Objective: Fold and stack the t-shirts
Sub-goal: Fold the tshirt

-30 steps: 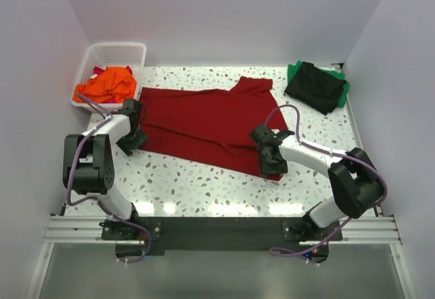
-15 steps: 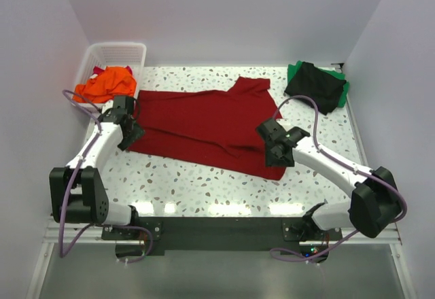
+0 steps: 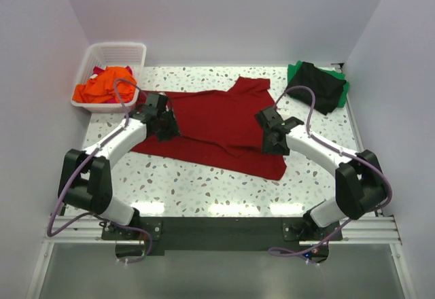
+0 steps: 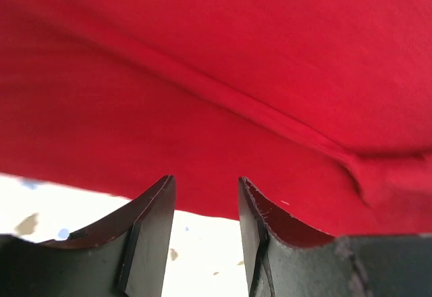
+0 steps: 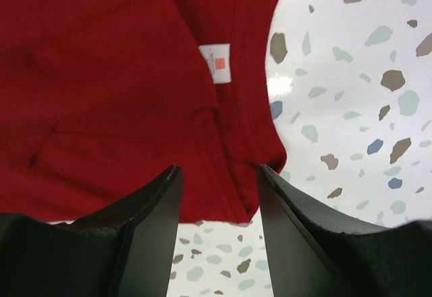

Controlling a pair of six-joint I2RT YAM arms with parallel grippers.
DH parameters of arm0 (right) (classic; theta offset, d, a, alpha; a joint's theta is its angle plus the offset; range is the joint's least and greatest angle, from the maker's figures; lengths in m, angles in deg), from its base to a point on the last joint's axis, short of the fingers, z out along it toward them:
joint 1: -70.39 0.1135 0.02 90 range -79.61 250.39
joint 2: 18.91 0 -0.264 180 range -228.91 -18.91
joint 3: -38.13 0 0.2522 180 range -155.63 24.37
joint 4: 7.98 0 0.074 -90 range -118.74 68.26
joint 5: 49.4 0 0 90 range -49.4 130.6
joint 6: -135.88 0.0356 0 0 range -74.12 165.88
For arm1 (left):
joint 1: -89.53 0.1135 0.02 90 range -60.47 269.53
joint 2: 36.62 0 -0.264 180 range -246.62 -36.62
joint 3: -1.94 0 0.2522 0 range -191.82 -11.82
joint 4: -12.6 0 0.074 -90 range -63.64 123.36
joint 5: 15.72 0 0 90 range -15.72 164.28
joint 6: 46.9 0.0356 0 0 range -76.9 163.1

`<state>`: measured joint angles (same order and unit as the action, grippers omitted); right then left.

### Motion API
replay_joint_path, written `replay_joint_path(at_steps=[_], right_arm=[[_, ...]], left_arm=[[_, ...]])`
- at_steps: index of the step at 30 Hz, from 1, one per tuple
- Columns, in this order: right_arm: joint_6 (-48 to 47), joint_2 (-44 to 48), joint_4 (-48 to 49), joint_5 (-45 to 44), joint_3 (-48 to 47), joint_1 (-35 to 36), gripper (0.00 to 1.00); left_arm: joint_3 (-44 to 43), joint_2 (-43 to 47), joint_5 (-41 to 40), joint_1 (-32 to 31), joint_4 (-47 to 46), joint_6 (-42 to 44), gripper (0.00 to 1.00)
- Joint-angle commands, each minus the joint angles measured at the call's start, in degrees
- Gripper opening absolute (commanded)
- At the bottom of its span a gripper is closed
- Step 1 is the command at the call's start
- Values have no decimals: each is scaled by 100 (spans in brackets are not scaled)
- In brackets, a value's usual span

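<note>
A dark red t-shirt [image 3: 217,119] lies spread flat across the middle of the speckled table [image 3: 204,183]. My left gripper [image 3: 166,125] hovers over its left part. In the left wrist view that gripper [image 4: 204,185] is open, with nothing between its fingers and the red cloth [image 4: 216,74] just ahead. My right gripper [image 3: 273,138] is at the shirt's right side. In the right wrist view it [image 5: 219,175] is open over the cloth's edge [image 5: 115,94], near a white neck label [image 5: 216,63]. Neither gripper holds the cloth.
A white slatted basket [image 3: 129,49] stands at the back left, with an orange shirt [image 3: 103,87] spilling over its rim. A folded black shirt [image 3: 314,85] lies on a green one [image 3: 344,90] at the back right. White walls enclose the table.
My left gripper has moved right, from the shirt's left edge to above the cloth. My right gripper has shifted away from the near right corner, farther back along the shirt.
</note>
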<state>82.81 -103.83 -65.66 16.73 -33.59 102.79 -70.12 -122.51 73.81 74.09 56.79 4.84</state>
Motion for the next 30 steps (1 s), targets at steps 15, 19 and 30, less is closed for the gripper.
replay_joint_path(at_steps=[15, 19, 30], right_arm=[[-36, -797, 692, 718, -761, -1236, 51], [-19, -780, 727, 753, -682, -1245, 51], [-54, -806, 780, 815, -691, -1271, 51]], left_arm=[[-673, -1211, 1541, -1637, -1409, -261, 45], [-928, -1378, 1576, -1839, -1435, -234, 45], [-1298, -2125, 1603, -2191, -1505, -296, 45]])
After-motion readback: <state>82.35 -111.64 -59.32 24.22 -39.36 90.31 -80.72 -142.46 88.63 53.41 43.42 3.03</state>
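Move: The raised crease in the red t-shirt's near flap lies about 25 cm to the left hand's right, roughly 1 cm nearer the base and 7 cm below; the white label is some 17 cm farther right and 2 cm farther out than the crease. From the right hand, the label is about 8 cm straight ahead and 7 cm below, with the crease 17 cm left and 6 cm ahead; the shirt's near right corner is about 5 cm back and 1 cm right. Sweeping right about 20 cm above the shirt, the left hand heads for the raised crease, dipping, rising, then sinking to end 3 cm lower and slightly back; it turns clockwise nearly 30 degrees with its left side tipping down. The right hand goes forward 6 cm and a little right towards the label, then hovers there. Both grippers stay half open. ##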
